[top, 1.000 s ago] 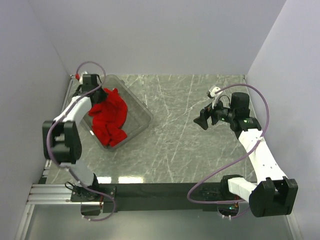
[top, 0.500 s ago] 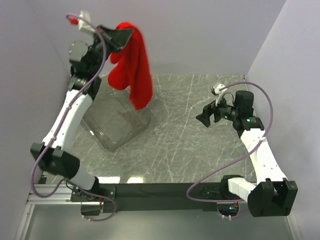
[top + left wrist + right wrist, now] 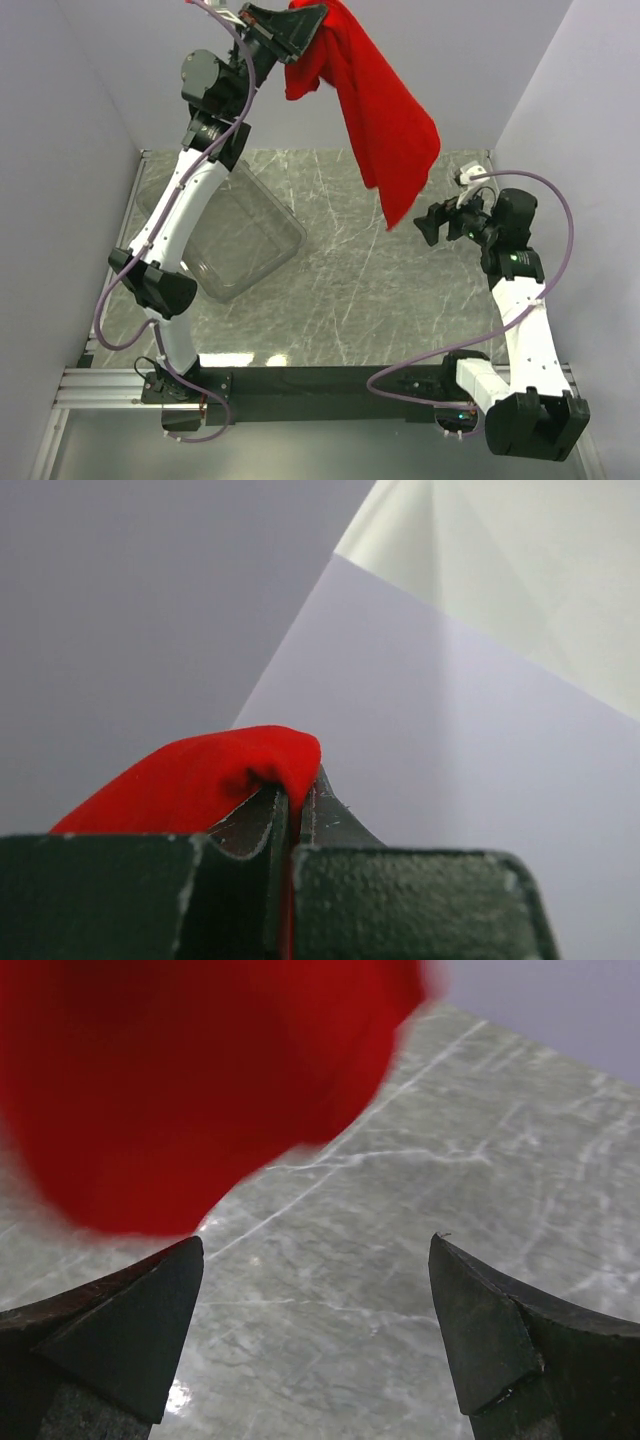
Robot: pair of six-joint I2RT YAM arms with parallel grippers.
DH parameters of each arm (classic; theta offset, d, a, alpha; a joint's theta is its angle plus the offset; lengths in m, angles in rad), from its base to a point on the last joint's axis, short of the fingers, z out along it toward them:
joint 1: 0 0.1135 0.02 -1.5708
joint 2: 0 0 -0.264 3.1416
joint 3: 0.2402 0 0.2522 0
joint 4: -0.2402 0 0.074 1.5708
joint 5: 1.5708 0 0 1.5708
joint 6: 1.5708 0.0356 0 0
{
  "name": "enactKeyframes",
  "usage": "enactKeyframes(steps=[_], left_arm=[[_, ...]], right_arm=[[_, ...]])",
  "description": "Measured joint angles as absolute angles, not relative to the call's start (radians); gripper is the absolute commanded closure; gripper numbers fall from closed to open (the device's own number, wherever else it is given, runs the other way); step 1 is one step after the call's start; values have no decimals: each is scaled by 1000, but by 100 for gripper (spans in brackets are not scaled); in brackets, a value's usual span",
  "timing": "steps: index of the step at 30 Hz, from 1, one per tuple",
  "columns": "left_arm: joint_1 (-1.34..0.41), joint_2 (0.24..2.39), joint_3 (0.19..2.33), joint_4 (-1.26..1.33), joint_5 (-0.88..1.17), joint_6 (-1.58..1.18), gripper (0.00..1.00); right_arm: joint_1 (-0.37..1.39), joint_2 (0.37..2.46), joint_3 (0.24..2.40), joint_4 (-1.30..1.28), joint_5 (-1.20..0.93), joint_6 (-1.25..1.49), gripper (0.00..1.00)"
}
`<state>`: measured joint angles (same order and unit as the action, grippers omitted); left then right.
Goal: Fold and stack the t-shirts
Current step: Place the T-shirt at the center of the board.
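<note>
A bright red t-shirt hangs high in the air from my left gripper, which is shut on a fold of its cloth. The shirt trails down and to the right, its lower tip ending just left of my right gripper. My right gripper is open over the marble table, nothing between its fingers. The blurred red cloth fills the upper left of the right wrist view, just beyond the left fingertip.
A clear plastic bin sits empty on the left of the grey marble table. White walls enclose the back and both sides. A black rail runs along the near edge by the arm bases.
My left arm has lifted the shirt out of the bin and swung it up and to the right. The right gripper has shifted slightly right and stays open.
</note>
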<state>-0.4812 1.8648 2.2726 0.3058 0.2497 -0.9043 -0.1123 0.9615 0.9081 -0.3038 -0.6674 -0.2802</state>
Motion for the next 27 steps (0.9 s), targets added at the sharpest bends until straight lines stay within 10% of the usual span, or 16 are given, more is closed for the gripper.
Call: enactKeyframes(steps=[7,11,14,27], left_arm=[[-479,1860,2133,250,255,-900,99],[-480,1815,1935,218,287,-859,42],[-479,1810,1829,165,358,-816,26],[-497,1451,1543,-23,358,-423,8]], right_arm=[[-156,931,906,-281,-643,-269,0],[-158,931,889,-275,-650,-271,0],[-158,936,871,-272,-675,-279,1],[-28,1051,859,-329,-828,-424,1]])
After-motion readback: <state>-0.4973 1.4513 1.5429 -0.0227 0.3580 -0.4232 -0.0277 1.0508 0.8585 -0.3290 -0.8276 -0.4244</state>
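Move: The left hand, high up with the t-shirt still pinched at one edge and trailing out to its right, has the middle of the board about 63 cm below it, roughly 3 cm back and 5 cm to its right. The emptied clear tray lies some 20 cm to this hand's left, about level fore and aft and 62 cm down. From the open right hand the board's middle is about 27 cm left, 5 cm ahead and 25 cm below. The left hand whips down some 26 cm towards the board, at first also reaching about 5 cm forward, its fingers swinging from pointing upward to roughly level and opening wide on the way so that the t-shirt is let go; then it draws back about 8 cm, swings left and starts to rise again, empty and open. The right hand, fingers still open, drifts slightly right, then swings about 6 cm left and sinks some 5 cm, turning counter-clockwise towards the t-shirt's side of the board. ##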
